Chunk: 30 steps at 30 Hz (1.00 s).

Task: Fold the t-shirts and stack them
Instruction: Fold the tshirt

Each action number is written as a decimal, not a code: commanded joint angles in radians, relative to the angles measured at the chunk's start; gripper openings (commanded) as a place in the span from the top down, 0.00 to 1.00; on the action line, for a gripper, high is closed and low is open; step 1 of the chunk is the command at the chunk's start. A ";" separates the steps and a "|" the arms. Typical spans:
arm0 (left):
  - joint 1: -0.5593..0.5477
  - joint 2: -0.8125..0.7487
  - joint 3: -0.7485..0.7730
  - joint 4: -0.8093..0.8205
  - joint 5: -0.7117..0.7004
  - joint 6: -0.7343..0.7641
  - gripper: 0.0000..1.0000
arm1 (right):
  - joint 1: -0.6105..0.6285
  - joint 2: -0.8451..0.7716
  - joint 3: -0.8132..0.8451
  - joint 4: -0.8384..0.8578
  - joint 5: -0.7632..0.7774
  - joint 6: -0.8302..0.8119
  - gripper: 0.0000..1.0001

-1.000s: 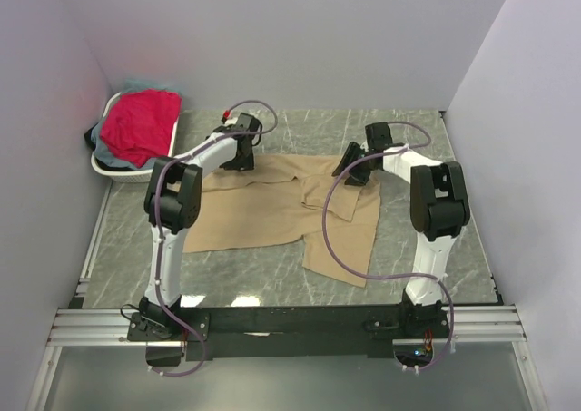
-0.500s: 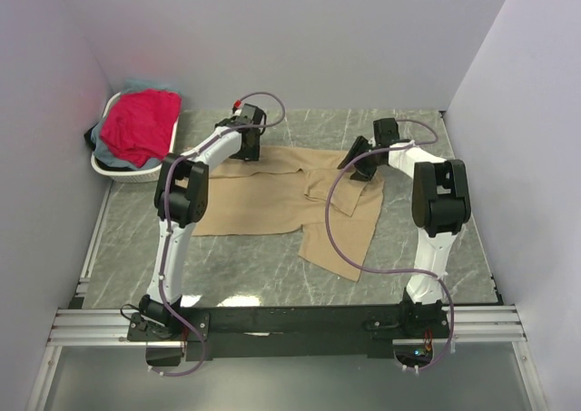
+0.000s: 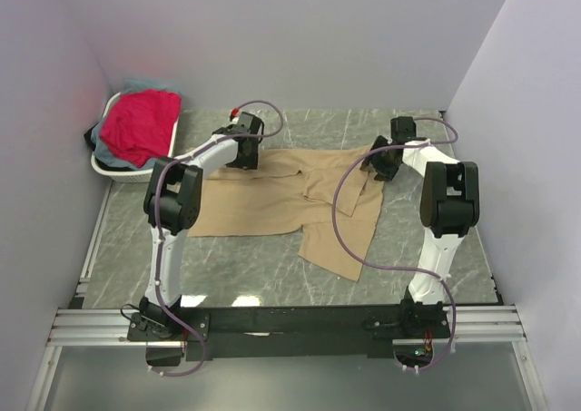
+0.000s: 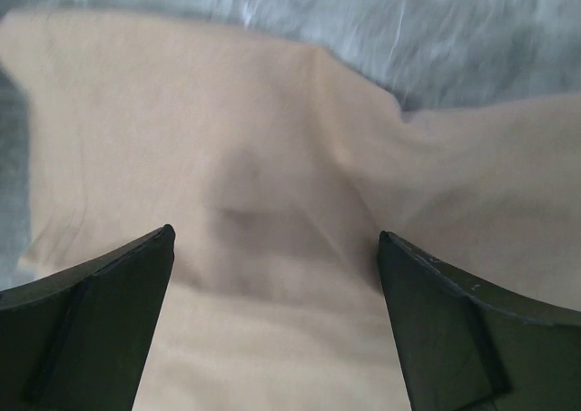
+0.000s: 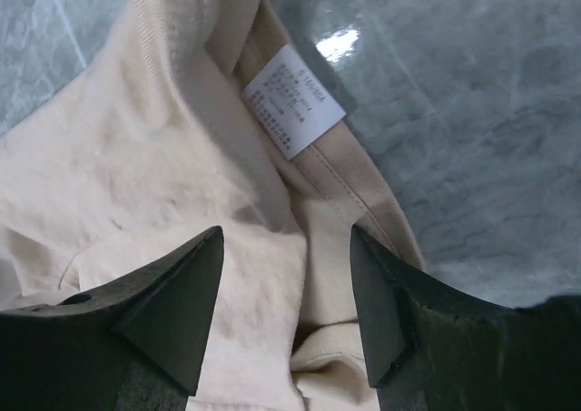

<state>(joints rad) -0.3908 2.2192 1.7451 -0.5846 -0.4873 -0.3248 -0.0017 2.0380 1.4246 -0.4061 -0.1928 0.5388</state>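
Observation:
A tan t-shirt (image 3: 272,202) lies spread and partly rumpled on the marble table, its upper right part folded over on itself. My left gripper (image 3: 243,153) hovers over the shirt's far left edge. Its jaws (image 4: 274,239) stand wide open above smooth tan cloth (image 4: 272,139), holding nothing. My right gripper (image 3: 382,162) is at the shirt's far right corner. It is open (image 5: 286,232), with the bunched collar and its white label (image 5: 293,101) lying loose between the fingers. A red-pink t-shirt (image 3: 141,125) tops a pile of others.
A white oval basket (image 3: 107,168) stands at the far left against the wall and holds the pile, with pale blue-grey and dark cloth showing under the red-pink one. Walls close in on three sides. The right arm's cable loops over the shirt.
My right gripper slid rightward toward the far right corner and its jaws widened. The shirt's right side barely shifted with it. My left gripper went toward the far wall and came back.

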 commanded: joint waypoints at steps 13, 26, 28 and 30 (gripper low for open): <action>-0.031 -0.630 -0.464 -0.029 -0.155 -0.333 0.01 | 0.006 -0.674 -0.449 0.056 -0.094 0.015 0.36; -0.017 -0.820 -0.909 0.060 -0.010 -0.533 0.01 | 0.006 -1.153 -0.918 -0.083 -0.123 0.107 0.37; 0.010 -0.842 -0.929 0.046 -0.004 -0.557 0.00 | 0.006 -1.196 -0.969 -0.097 -0.137 0.124 0.37; 0.035 -0.868 -0.943 0.037 -0.016 -0.571 0.01 | 0.006 -1.222 -1.001 -0.108 -0.142 0.135 0.37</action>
<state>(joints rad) -0.3981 1.4166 0.8246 -0.5575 -0.5011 -0.8284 0.0021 0.8654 0.4877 -0.4664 -0.3138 0.6327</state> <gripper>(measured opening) 0.995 0.629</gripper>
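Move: The left hand, down on the shirt's far strip, has the shirt's near-left corner about 25 cm back and 14 to its left at table height, with the laundry basket some 5 cm ahead and 29 to the left. The right hand, at the collar end, has the spread-out sleeve about 25 cm back and 12 to its left; the folded-over sleeve lies 7 cm back and 12 left, the white label 3 cm ahead and 1 left. Both hands lift off the smoothed far side of the shirt together and arc back towards the robot over the cloth, peaking some 14 cm up: the left comes back about 20 cm and 7 to its left, turns some 25 degrees counter-clockwise, and sinks to just above the cloth near the shirt's near-left edge, its fingers staying wide open. The right comes back about 24 cm with barely any sideways drift and comes down only to some 5 cm above its starting height, beside the outer edge of the spread-out sleeve, its fingers still about two-thirds open. ##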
